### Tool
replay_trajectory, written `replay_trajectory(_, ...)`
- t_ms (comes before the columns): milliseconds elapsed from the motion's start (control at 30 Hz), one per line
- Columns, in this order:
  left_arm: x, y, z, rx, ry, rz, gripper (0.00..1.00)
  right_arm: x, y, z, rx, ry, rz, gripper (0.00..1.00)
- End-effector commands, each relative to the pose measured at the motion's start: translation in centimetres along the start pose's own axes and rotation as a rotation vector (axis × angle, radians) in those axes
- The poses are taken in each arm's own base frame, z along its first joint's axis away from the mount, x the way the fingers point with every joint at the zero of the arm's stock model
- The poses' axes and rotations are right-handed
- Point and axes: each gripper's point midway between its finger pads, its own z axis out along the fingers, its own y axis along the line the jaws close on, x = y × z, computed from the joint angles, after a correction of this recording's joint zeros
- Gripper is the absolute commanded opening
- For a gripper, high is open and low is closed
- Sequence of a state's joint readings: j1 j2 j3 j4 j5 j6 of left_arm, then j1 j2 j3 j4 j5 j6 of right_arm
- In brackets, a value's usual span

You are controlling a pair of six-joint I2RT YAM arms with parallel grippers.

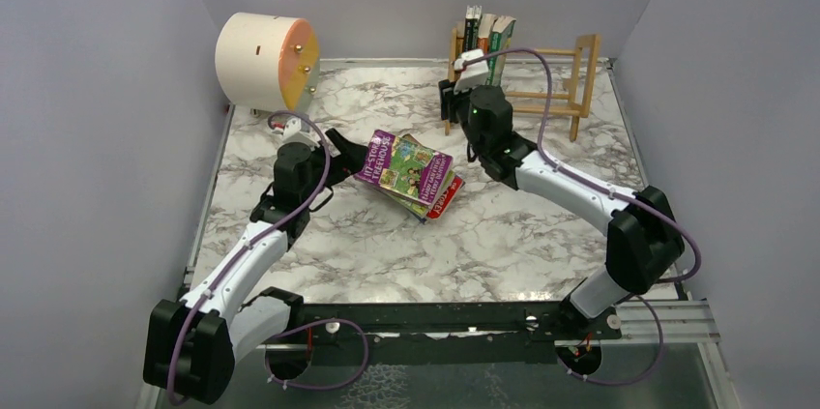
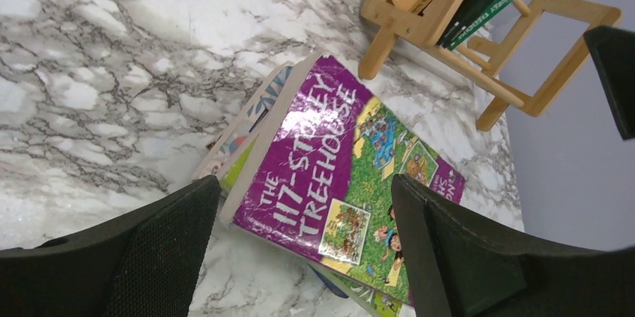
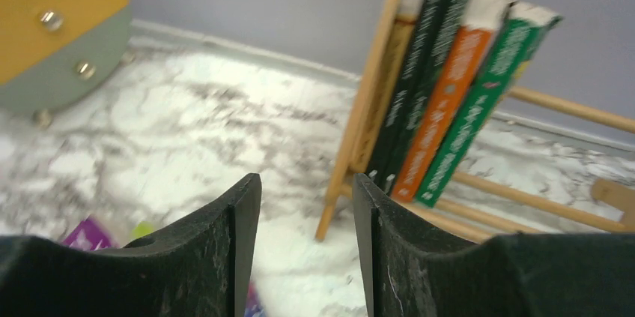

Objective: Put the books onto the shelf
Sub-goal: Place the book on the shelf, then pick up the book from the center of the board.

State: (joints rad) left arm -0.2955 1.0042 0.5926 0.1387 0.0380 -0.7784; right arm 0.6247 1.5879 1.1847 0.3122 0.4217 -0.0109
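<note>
Several books [image 1: 408, 173] lie in a loose pile mid-table, a purple and green illustrated one [image 2: 329, 159] on top. My left gripper [image 1: 350, 150] is open at the pile's left end; in its wrist view the fingers [image 2: 168, 242] straddle the near corner of the purple book without clamping it. Four books [image 1: 488, 37] stand at the left end of the light-wood shelf [image 1: 566, 90]: two dark green [image 3: 419, 70], one orange [image 3: 443, 92] and one green [image 3: 488, 88]. My right gripper [image 3: 307, 182] is open and empty, just in front of the shelf's left end frame [image 3: 359, 122].
A cream cylinder [image 1: 261, 61] with an orange face and metal studs sits at the back left. Grey walls close in the marble table [image 1: 387, 254] on three sides. The shelf's right part holds no books.
</note>
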Motion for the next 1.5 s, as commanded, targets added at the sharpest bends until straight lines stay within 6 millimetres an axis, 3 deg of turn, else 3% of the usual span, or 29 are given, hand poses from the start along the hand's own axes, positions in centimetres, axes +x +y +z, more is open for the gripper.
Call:
replay_trajectory(0, 1.0, 0.8, -0.5, -0.004, 0.017, -0.035, 0.79, 1.6, 2.7, -3.3, -0.110, 0.086, -0.054, 0.47)
replay_trajectory(133, 2.6, 1.7, -0.6, 0.006, 0.042, -0.067, 0.80, 1.9, 5.1, -6.0, -0.247, 0.095, 0.017, 0.47)
replay_trajectory(367, 4.4, 2.1, -0.4, 0.051, 0.069, -0.128, 0.80, 5.8, 8.2, -8.4, -0.300, 0.223, -0.046, 0.47)
replay_trajectory(567, 4.9, 2.2, 0.2, 0.062, 0.091, -0.133, 0.80, 8.0, 10.7, -9.9, -0.330, 0.259, -0.092, 0.47)
replay_trajectory(1000, 5.7, 1.6, 1.7, 0.108, 0.133, -0.167, 0.79, 12.3, 12.7, -9.6, -0.353, 0.333, -0.127, 0.47)
replay_trajectory(1467, 4.9, 0.7, 2.6, 0.154, 0.105, -0.183, 0.72, 15.6, 13.7, -9.7, -0.385, 0.403, -0.140, 0.47)
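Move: The purple book on top of the stack lies about 10 cm back, 8 cm left and 19 cm below the right hand; from the left hand it is some 3 cm ahead, 8 cm right and 12 cm down. The red book peeks out roughly 5 cm nearer and 6 cm right of the purple one. From the right hand, the shelf's left end is about 10 cm ahead and 3 cm right, the leaning green book 14 cm ahead and 9 cm right. Right hand swings 15 cm back-left from shelf, then sinks over purple book; left lowers 7 cm towards it. ##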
